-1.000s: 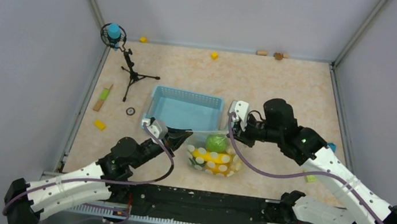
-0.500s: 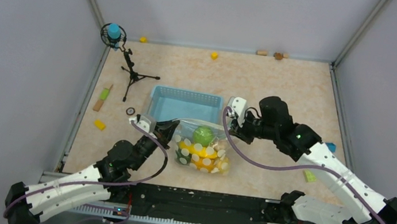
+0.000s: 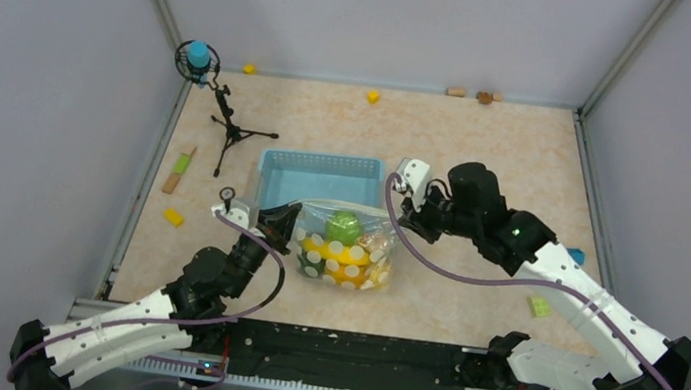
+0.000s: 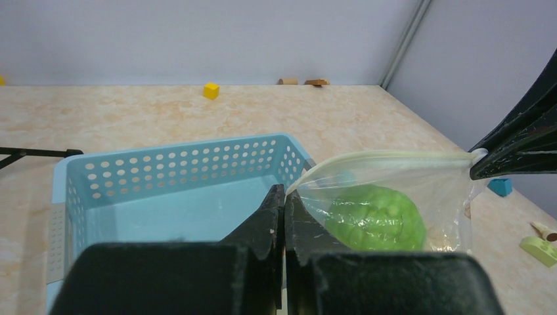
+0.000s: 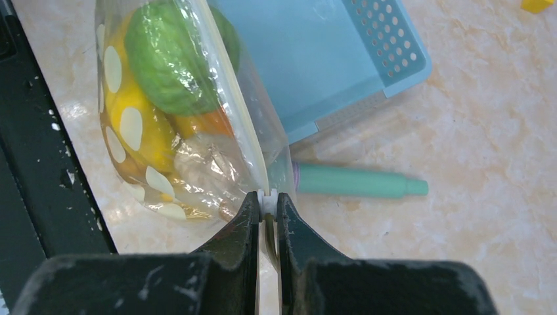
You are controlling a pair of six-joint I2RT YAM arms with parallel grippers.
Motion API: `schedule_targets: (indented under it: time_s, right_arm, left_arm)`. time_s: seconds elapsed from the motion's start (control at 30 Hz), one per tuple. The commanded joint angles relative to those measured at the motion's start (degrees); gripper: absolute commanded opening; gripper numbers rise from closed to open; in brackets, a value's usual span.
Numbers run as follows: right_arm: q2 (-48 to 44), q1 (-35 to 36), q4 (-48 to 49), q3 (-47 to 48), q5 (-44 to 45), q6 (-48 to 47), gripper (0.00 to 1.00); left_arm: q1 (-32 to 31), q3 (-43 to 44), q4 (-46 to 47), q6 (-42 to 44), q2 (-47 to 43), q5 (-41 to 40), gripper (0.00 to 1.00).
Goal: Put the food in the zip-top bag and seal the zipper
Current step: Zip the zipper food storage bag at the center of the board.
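The clear zip-top bag (image 3: 347, 248) hangs between both grippers, in front of the blue basket. It holds the food: a light green piece (image 3: 345, 226) on top, and yellow (image 3: 349, 259) and orange pieces below. My left gripper (image 3: 289, 217) is shut on the bag's left top corner (image 4: 293, 187). My right gripper (image 3: 399, 209) is shut on the white slider at the right end of the zipper (image 5: 267, 195). The zipper (image 4: 387, 155) runs taut between them. In the right wrist view the green piece (image 5: 172, 60) and the yellow piece (image 5: 134, 125) press against the bag's wall.
The light-blue basket (image 3: 323, 165) stands just behind the bag. A teal stick (image 5: 355, 182) lies on the floor by the basket's corner. A small tripod (image 3: 227, 127) stands at far left. Yellow blocks (image 3: 174, 217), a green block (image 3: 539, 305) and a blue block (image 3: 577, 255) lie scattered about.
Both grippers have carried the bag to the left and away from the near edge, close to the basket's near wall. Both holds on the bag are unchanged.
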Motion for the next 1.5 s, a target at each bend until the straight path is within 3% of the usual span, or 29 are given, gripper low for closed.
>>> schedule_targets:
  time_s: [0.0, 0.17, 0.43, 0.73, 0.87, 0.93, 1.1, 1.17, 1.2, 1.33, 1.47]
  right_arm:
    - [-1.41, -1.21, -0.78, 1.92, 10.07, 3.56, 0.00]
    - [-0.91, -1.22, 0.78, 1.52, 20.54, 10.46, 0.00]
    - [-0.83, -1.22, 1.82, -2.13, 29.66, 17.90, 0.00]
    - [-4.03, -1.22, 4.34, -4.56, 31.24, 20.38, 0.00]
    - [-6.55, -1.22, 6.16, -6.10, 26.54, 20.45, 0.01]
    - [-7.83, -1.24, 7.57, -6.79, 22.22, 20.42, 0.12]
    - [-11.88, -1.17, 13.57, -9.40, 14.08, 24.82, 0.67]
    - [-13.82, -1.21, 17.35, -11.22, 14.29, 28.36, 0.91]
    - [-14.83, -1.22, 19.59, -12.35, 15.06, 30.25, 0.97]
    - [-17.61, -1.20, 22.56, -15.00, 22.03, 38.33, 0.99]
    - [-19.11, -1.22, 21.31, -17.00, 35.08, 45.71, 0.99]
  left_arm:
    - [0.78, -0.57, 6.23, 0.42, -1.49, -8.70, 0.00]
    - [0.78, -0.88, 6.96, 0.41, -1.35, -10.44, 0.00]
    - [0.78, -0.59, 7.19, 0.54, -0.21, -11.22, 0.00]
    - [0.78, -0.61, 7.06, 0.86, 0.17, -8.94, 0.00]
    - [0.78, -0.15, 5.80, 0.79, 0.21, -4.68, 0.00]
    - [0.78, -0.13, 5.69, 0.91, 0.40, -0.31, 0.00]
    - [0.82, 0.00, 6.18, 0.31, 1.08, 4.93, 0.00]
    - [0.78, 0.28, 6.20, -0.39, 1.43, 4.94, 0.00]
    - [0.78, 0.44, 6.15, -0.70, 1.65, 4.56, 0.00]
    - [0.78, 2.03, 4.76, -2.71, 3.40, 1.16, 0.00]
    - [0.78, 4.06, 3.03, -5.63, 6.74, -3.21, 0.00]
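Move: The right hand already pinches the white slider, with the zipper's right end some 3 cm farther right and about 1 cm ahead, at the same height. The green cabbage in the bag is about 11 cm to its left, level with it and 9 cm below; the basket is 17 cm ahead and 18 cm left, the green tube 13 cm ahead and 3 cm right, both roughly 15 cm lower. From the left hand, shut on the bag's left corner, the slider is about 20 cm right and 1 cm ahead. Still pinching the slider, the right hand draws it forward and to the right along the last of the zipper, about 5 cm in all, turning clockwise by almost 30 degrees, while the left hand keeps its pinch on the opposite corner and sways only about a centimetre. The right hand then eases back some 2 cm, spreads its fingers wide to let go of the slider, and rises about 3 cm clear of the bag with its fingertips tilting up. ##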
